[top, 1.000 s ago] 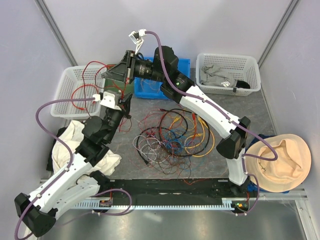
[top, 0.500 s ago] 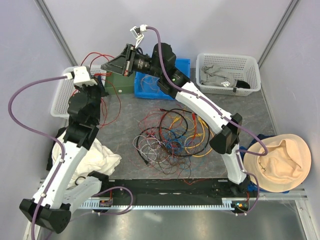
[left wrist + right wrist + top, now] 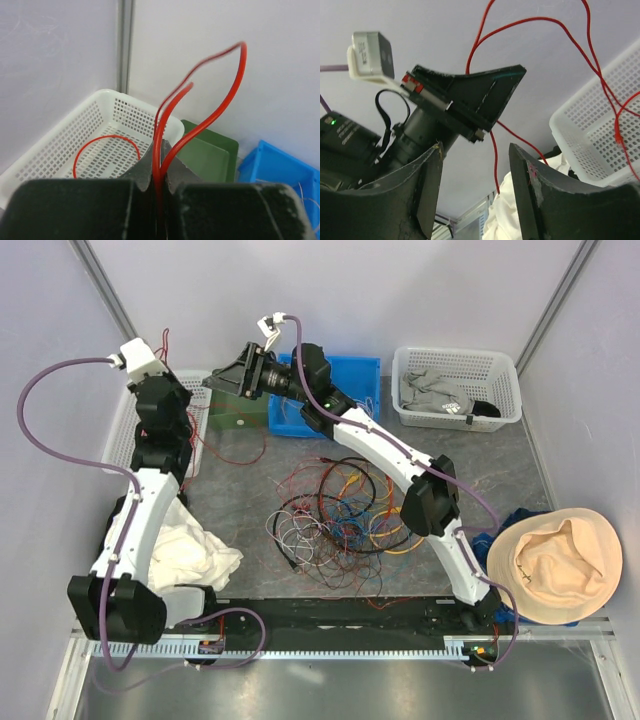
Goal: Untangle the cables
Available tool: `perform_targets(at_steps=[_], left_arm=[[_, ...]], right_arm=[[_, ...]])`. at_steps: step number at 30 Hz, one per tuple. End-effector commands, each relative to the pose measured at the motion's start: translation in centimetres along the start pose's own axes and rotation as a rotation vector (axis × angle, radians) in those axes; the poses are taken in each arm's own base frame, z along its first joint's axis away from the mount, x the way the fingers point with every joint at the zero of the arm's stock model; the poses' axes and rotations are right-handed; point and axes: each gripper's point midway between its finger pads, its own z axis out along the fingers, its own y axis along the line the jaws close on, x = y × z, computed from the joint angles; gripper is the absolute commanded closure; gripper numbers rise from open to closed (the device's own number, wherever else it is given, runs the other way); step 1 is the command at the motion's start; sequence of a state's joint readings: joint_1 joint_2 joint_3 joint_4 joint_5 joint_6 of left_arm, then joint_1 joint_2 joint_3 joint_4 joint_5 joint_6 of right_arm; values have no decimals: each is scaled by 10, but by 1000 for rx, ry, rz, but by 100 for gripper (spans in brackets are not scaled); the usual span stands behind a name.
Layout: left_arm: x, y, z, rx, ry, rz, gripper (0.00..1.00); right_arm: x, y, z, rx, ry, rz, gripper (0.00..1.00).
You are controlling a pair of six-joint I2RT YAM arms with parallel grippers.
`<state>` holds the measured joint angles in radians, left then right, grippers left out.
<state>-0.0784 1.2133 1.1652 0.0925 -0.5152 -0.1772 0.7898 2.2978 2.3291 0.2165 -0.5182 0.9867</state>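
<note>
The cables (image 3: 340,505) lie in a many-coloured tangle on the table's middle. One red cable (image 3: 161,145) is pulled out of it. My left gripper (image 3: 160,167) is shut on this cable, doubled between its fingers, and is raised over the white basket (image 3: 100,127) at the far left. In the top view the left gripper (image 3: 185,410) is high at the back left, and the red cable (image 3: 245,455) trails towards the pile. My right gripper (image 3: 207,383) stands open above the green box (image 3: 240,420). Its jaws (image 3: 475,155) hold nothing; the red cable (image 3: 494,150) hangs beyond them.
A blue bin (image 3: 355,370) sits to the right of the green box. A second white basket (image 3: 455,365) with cloths is at the back right. A tan hat (image 3: 560,565) lies front right, a white cloth (image 3: 190,550) front left. A black rail (image 3: 350,610) runs along the near edge.
My left arm has swung up and back to the far left with the red cable in its grip. My right gripper has gone from shut to open and moved lower.
</note>
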Motion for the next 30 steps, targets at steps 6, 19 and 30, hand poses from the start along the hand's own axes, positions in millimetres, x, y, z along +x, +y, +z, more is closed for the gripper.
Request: perform_targets(at_steps=[6,19,30], left_arm=[[-58,35,38,-179,-156,-137,98],[-37,49,78,-238,-200,-152,98],[-74,-12,71,56,-356,-239,98]], right_arm=[[-17,36,-21,-39,-42,-168,20],[-18,-1,-129,91,-169,-222,19],[32,-23,-173,6,-215,-63,20]])
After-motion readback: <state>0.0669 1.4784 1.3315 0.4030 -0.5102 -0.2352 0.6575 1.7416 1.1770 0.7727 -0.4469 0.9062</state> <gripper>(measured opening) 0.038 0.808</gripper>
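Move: Ahead and to the left of the left hand, which already holds the red cable up, the white basket lies about 9 cm farther out, 8 cm left and some 33 cm below; the green bin is about 14 cm ahead of this hand and 10 cm right. For the empty right hand, the cable pile lies roughly 12 cm back, 22 cm right and 40 cm below, with the blue bin about 18 cm ahead and 17 cm right. Keeping its pinch on the red cable, the left hand swings some 8 cm left over the white basket while turning counter-clockwise, then goes on forward to about 6 cm and rises about 4 cm, easing back right and tipping its fingers up. The right hand, already clear of the cable, opens wider and withdraws some 14 cm right and 9 cm down towards the cable pile, turning slightly clockwise. ##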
